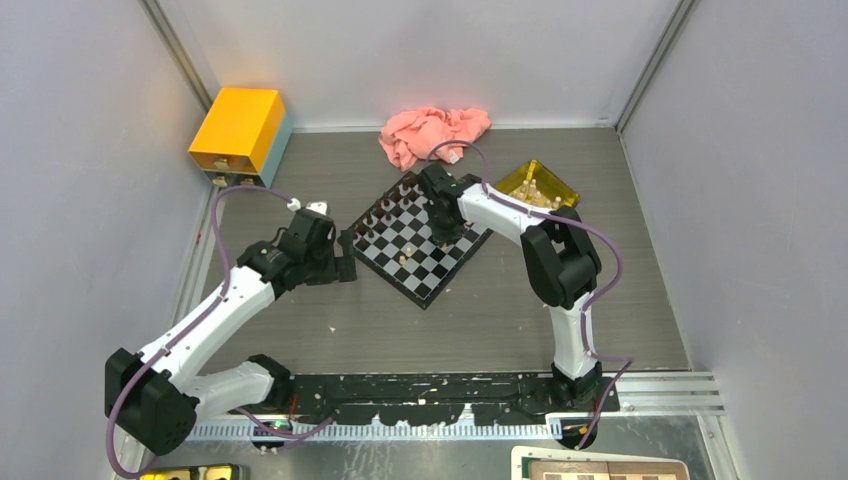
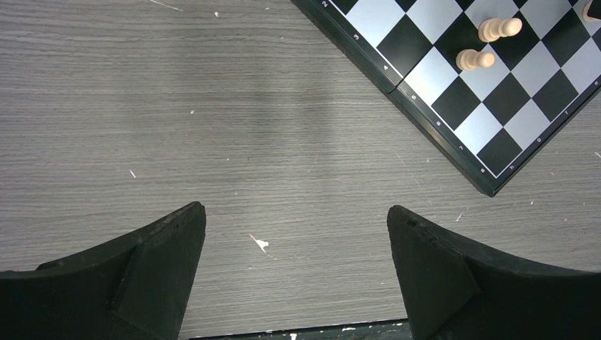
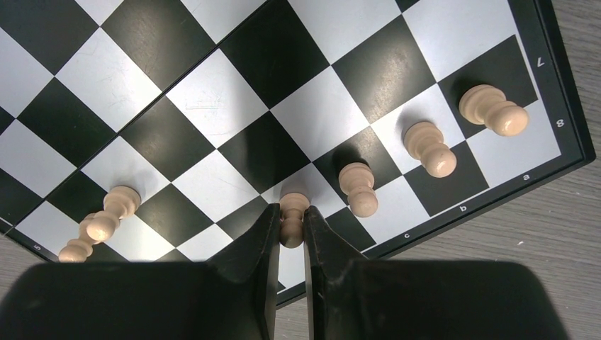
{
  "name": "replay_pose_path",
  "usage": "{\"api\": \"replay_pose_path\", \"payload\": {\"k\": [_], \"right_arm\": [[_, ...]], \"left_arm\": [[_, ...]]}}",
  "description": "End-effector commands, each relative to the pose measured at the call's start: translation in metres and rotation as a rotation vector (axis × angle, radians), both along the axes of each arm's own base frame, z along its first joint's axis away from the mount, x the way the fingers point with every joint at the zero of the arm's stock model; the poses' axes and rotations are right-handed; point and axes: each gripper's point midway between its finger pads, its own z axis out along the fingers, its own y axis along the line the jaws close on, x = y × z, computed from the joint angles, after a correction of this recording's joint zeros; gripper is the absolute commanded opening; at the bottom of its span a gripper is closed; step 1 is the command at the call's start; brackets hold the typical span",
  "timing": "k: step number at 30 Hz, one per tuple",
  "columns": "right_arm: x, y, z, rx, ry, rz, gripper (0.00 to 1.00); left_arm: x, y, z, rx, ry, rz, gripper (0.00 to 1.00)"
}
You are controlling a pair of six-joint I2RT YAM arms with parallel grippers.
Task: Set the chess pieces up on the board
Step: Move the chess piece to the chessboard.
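The board [image 1: 424, 277], black and pale grey checks, lies turned like a diamond in mid-table. My right gripper [image 3: 289, 212] is shut on a pale pawn [image 3: 293, 205] whose base rests on a square near the board's edge. More pale chess pieces [image 3: 358, 188] stand in a line to its right and others to its left [image 3: 113, 207]. Dark pieces [image 1: 385, 207] line the board's far-left side. My left gripper [image 2: 296, 212] hangs open over bare table beside the board's corner [image 2: 469, 129], with nothing between its fingers. Two pale pieces [image 2: 476, 59] show there.
A yellow see-through tray [image 1: 556, 181] with pale pieces sits right behind the board. A pink cloth [image 1: 432, 132] lies at the back and an orange box [image 1: 240, 128] at the back left. Grey walls close in both sides. A framed checkered board [image 1: 600, 468] peeks in at the bottom edge.
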Motion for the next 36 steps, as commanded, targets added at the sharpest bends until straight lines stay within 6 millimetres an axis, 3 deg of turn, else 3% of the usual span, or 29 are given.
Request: {"api": "replay_pose_path", "payload": {"k": [1,20,30,36], "right_arm": [[0.011,-0.002,0.028,0.031,-0.084,-0.024,0.06],[0.013,-0.006,0.023,0.022,-0.074,-0.036,0.07],[0.013,-0.003,0.028,0.033,-0.075,-0.019,0.41],[0.018,-0.003,0.045,0.037,-0.108,-0.013,0.44]], "left_arm": [[0.005,-0.003,0.008,-0.031,-0.037,0.003,1.00],[0.007,-0.004,0.007,-0.028,-0.034,-0.003,1.00],[0.008,-0.005,0.007,-0.028,-0.032,-0.005,1.00],[0.008,-0.005,0.010,-0.031,-0.041,-0.003,1.00]]}}
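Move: The white pawn is still pinched in the right fingers, its middle about 1 cm below the hand point, standing on the board a little left of its square's centre. The nearest pawn of its row stands some 2 cm ahead and 2 cm right, the next about 5 ahead and 4 right; a loose pawn is roughly 8 cm left and 1 back. From the left hand the held pawn lies about 12 cm ahead, 19 right and 10 below. The pawn, still held by the right fingers, is slid level across its square, not quite 1 cm to the right and slightly forward, towards the nearest pawn of the row. There the right hand stops and, staying at the same height, parts its fingers to somewhat under half open, letting go; the finger on the row's side ends up against the neighbouring pawn. ##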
